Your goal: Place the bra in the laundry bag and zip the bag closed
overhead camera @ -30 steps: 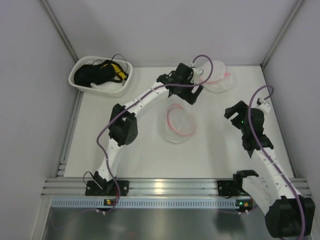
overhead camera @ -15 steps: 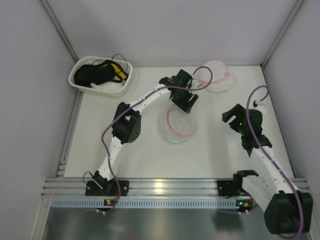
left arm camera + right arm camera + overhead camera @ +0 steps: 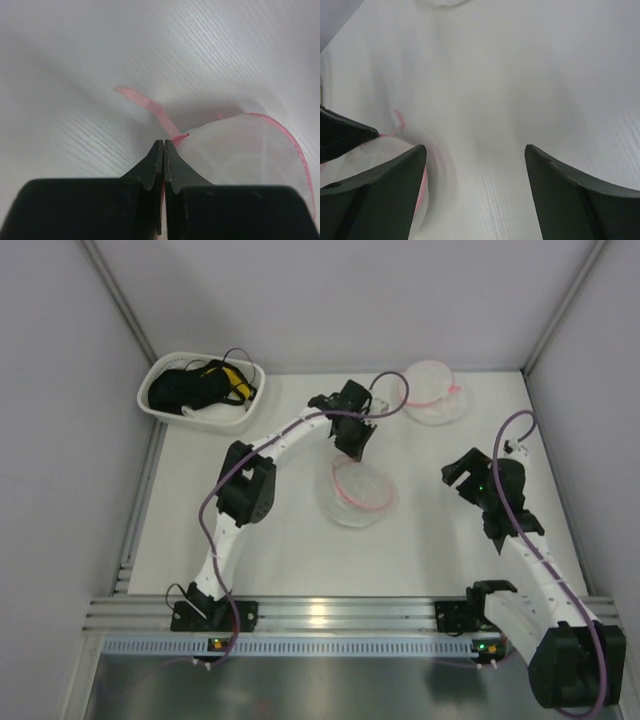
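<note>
The laundry bag (image 3: 355, 490), a round white mesh pouch with a pink zipper ring, lies mid-table. My left gripper (image 3: 352, 445) is at its far rim, shut on a pink tab there (image 3: 164, 142). The left wrist view shows pink pinched between the closed fingers, with the mesh dome (image 3: 245, 150) to the right and a loose pink strip (image 3: 150, 105) on the table beyond. A second laundry bag, a pale white rounded piece with a pink edge, lies at the back right. My right gripper (image 3: 458, 468) hovers open to the right of the bag (image 3: 395, 165), holding nothing.
A white oval basket (image 3: 200, 390) with a black and yellow tangle stands at the back left. Grey walls close in the table on three sides. The left arm's fingertip (image 3: 345, 135) shows at the left edge of the right wrist view.
My left gripper has moved from beside the second laundry bag toward me to the mid-table bag's far rim and shut on its pink tab. The right gripper has shifted slightly left.
</note>
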`<state>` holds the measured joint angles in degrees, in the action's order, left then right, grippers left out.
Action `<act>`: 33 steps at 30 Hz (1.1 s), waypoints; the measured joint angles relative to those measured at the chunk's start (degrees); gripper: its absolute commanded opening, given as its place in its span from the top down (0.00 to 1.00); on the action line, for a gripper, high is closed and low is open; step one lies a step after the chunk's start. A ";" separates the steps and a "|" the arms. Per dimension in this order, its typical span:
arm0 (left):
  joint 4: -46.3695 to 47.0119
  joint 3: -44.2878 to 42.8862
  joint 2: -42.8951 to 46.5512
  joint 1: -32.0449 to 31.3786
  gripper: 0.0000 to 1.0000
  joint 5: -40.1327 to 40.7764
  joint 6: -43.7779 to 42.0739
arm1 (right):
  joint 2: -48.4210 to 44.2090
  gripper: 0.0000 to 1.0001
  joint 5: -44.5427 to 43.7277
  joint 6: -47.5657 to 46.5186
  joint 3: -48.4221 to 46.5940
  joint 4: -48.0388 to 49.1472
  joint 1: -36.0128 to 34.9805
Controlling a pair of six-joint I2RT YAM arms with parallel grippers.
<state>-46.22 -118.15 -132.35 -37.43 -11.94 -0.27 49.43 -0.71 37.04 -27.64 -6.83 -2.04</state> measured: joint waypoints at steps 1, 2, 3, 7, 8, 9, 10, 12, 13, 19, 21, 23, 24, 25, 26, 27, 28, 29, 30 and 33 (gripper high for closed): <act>1.22 2.19 1.44 0.22 1.00 0.20 0.79 | 0.13 0.20 0.72 -0.02 0.00 0.22 0.00; 3.30 5.40 3.58 0.37 1.00 0.35 1.79 | 0.37 0.19 1.57 -0.09 0.00 0.68 0.00; 4.81 7.87 5.53 0.48 1.00 0.35 2.43 | 0.70 0.19 2.60 -0.17 0.00 1.31 0.00; 15.34 22.14 18.23 1.11 1.00 -0.13 5.64 | 3.43 0.19 8.46 -0.55 0.02 5.81 -0.26; 18.27 25.40 21.90 1.33 1.00 -0.59 6.38 | 4.50 0.19 9.53 -0.63 0.02 7.06 -0.63; 21.68 28.33 24.96 1.42 1.00 -1.01 6.88 | 5.68 0.19 10.38 -0.72 0.00 8.11 -1.16; 26.47 32.28 28.68 1.51 1.00 -1.66 7.69 | 7.17 0.19 11.13 -0.94 0.00 9.09 -2.08; 34.82 39.52 35.26 1.57 1.00 -3.50 9.22 | 9.64 0.19 12.83 -1.03 -0.02 10.80 -3.91; 38.42 42.69 37.86 1.57 1.00 -4.33 10.01 | 10.75 0.19 13.73 -1.03 -0.02 11.52 -4.94; 52.81 55.41 43.39 1.55 1.00 -7.96 12.50 | 12.28 0.19 15.96 -1.05 -0.52 14.56 -6.78; 55.56 59.56 44.63 1.55 1.00 -8.76 12.72 | 12.90 0.18 16.20 -1.07 -1.51 15.04 -6.80; 57.72 63.12 46.38 1.62 1.00 -9.49 12.63 | 13.75 0.18 16.48 -1.16 -2.82 15.82 -6.80; 58.69 64.52 47.45 1.60 1.00 -9.94 12.59 | 14.25 0.18 16.74 -1.31 -3.56 16.41 -6.80; 59.19 65.31 48.26 1.60 1.00 -10.36 12.55 | 14.82 0.17 17.05 -1.55 -4.15 17.05 -6.80; 59.67 65.83 49.09 1.60 1.00 -10.88 12.48 | 15.80 0.18 17.75 -1.86 -5.27 17.75 -6.80; 60.52 66.25 50.07 1.60 1.00 -11.41 12.37 | 17.27 0.17 18.75 -2.21 -6.64 18.64 -6.80; 61.29 66.55 50.90 1.60 1.00 -11.80 12.35 | 18.86 0.17 19.78 -2.64 -8.00 19.58 -6.84; 61.92 66.84 51.58 1.60 1.00 -12.11 12.28 | 20.59 0.17 20.90 -3.13 -9.53 20.13 -6.97; 62.62 67.21 52.28 1.60 1.00 -12.33 12.22 | 22.38 0.17 21.84 -3.69 -10.93 21.24 -7.21; 63.89 68.57 53.99 1.60 1.00 -12.17 12.13 | 27.56 0.17 23.17 -6.27 -14.75 23.56 -9.55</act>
<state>17.67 -49.58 -78.37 -35.83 -24.12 11.86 76.99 22.46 30.76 -42.39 16.73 -11.60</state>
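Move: The left fingers are already shut on the pink zip end at the laundry bag's far edge; the bag's middle lies some 7 cm back from that hand, 2 cm to its right and about 1 cm lower. The other round bag is about 16 cm ahead and 19 cm to its right. From the open right hand, the laundry bag's middle is roughly 22 cm left, 3 cm ahead and 8 cm below; the other bag is 26 cm ahead, 5 cm left. Upward first, then mostly back with a slight drift left, the left hand draws the pinched zip end about 15 cm up and 10 cm back, swinging its fingers from steeply down to pointing right. The open right hand travels left, then forward and up as well, about 13 cm left in all, turning some 30 degrees counter-clockwise towards the raised bag without gripping. ##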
